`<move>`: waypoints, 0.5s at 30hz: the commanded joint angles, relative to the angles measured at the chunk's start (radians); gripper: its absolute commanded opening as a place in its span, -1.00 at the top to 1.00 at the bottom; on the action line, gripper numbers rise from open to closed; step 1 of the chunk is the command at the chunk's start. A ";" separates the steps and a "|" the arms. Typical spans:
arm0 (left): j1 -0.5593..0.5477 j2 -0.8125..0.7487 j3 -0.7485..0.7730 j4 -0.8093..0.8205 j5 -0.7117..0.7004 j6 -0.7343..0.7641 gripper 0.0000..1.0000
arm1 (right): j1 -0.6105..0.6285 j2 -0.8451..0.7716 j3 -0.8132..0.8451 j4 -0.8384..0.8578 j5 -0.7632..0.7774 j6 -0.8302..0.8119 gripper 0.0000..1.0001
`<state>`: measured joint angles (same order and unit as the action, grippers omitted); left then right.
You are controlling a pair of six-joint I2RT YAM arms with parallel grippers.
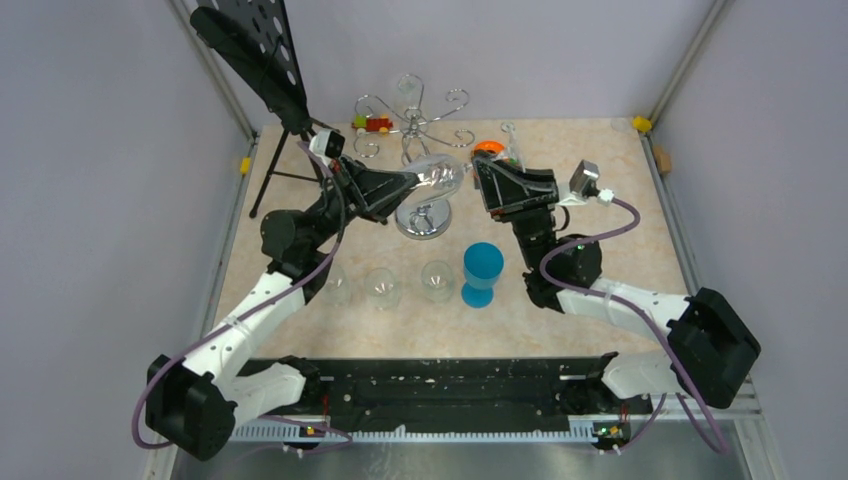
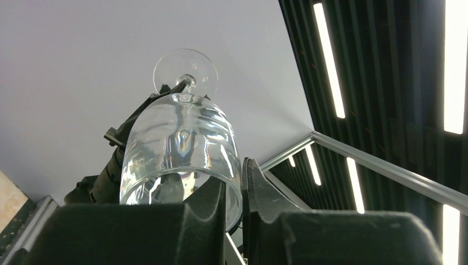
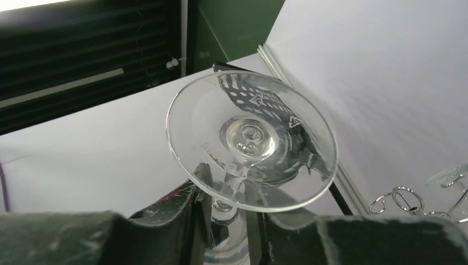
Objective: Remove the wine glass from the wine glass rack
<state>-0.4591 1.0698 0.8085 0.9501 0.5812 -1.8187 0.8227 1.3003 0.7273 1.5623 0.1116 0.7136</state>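
Note:
The wine glass [image 1: 440, 178] lies on its side in the air in front of the wine glass rack [image 1: 415, 120], held between my two arms. My left gripper [image 1: 418, 180] is shut on the bowl's rim. In the left wrist view one finger [image 2: 209, 204] is inside the bowl [image 2: 179, 149] and the other is outside the wall. My right gripper [image 1: 477, 168] is at the stem. In the right wrist view its fingers [image 3: 201, 221] stand slightly apart on either side of the stem, under the round foot [image 3: 251, 141].
The rack's mirrored base [image 1: 423, 220] stands just below the glass, and its curled hooks [image 3: 403, 199] show behind the glass. A black music stand [image 1: 250, 50] is at the back left. Three clear glasses [image 1: 382, 288] and a blue goblet [image 1: 482, 272] stand nearer me.

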 commanded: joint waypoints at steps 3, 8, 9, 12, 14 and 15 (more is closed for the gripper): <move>-0.012 -0.022 0.079 -0.072 0.011 0.162 1.00 | 0.014 -0.035 -0.034 0.156 -0.031 -0.084 0.24; -0.013 -0.046 0.115 -0.235 -0.009 0.307 1.00 | 0.015 -0.091 -0.074 0.108 0.003 -0.106 -0.02; -0.013 -0.047 0.120 -0.253 -0.012 0.329 1.00 | 0.014 -0.106 -0.081 0.086 0.009 -0.109 -0.06; -0.013 -0.040 0.146 -0.304 -0.018 0.386 1.00 | 0.013 -0.155 -0.106 0.025 0.013 -0.130 -0.20; -0.015 -0.028 0.168 -0.331 -0.010 0.421 1.00 | 0.013 -0.208 -0.123 -0.041 0.013 -0.142 -0.28; -0.018 -0.022 0.178 -0.340 -0.006 0.437 1.00 | 0.013 -0.233 -0.129 -0.081 0.002 -0.151 -0.31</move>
<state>-0.4755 1.0531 0.9169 0.6636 0.5865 -1.5082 0.8265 1.1812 0.6071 1.4860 0.1158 0.6109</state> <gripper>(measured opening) 0.134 0.629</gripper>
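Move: The clear wine glass lies nearly level between the hands: its middle is about 7 cm to the right and 2 cm ahead of the left hand, which already pinches the bowl's rim, and about 2 cm left of the right hand, level with its fingers at the stem. From the left hand, the rack stands some 18 cm ahead and 25 cm lower, and the blue goblet about 2 cm ahead, 12 cm right and 36 cm below. The wine glass stays in the left fingers' pinch at the rim while the right fingers, already loosening, spread wide around the stem and come free, that hand sinking about 2.5 cm, then easing back and to the right. The left hand shifts it about 2 cm right and forward with a slight dip, its upward-pointing fingers tipping down some 15 degrees. ##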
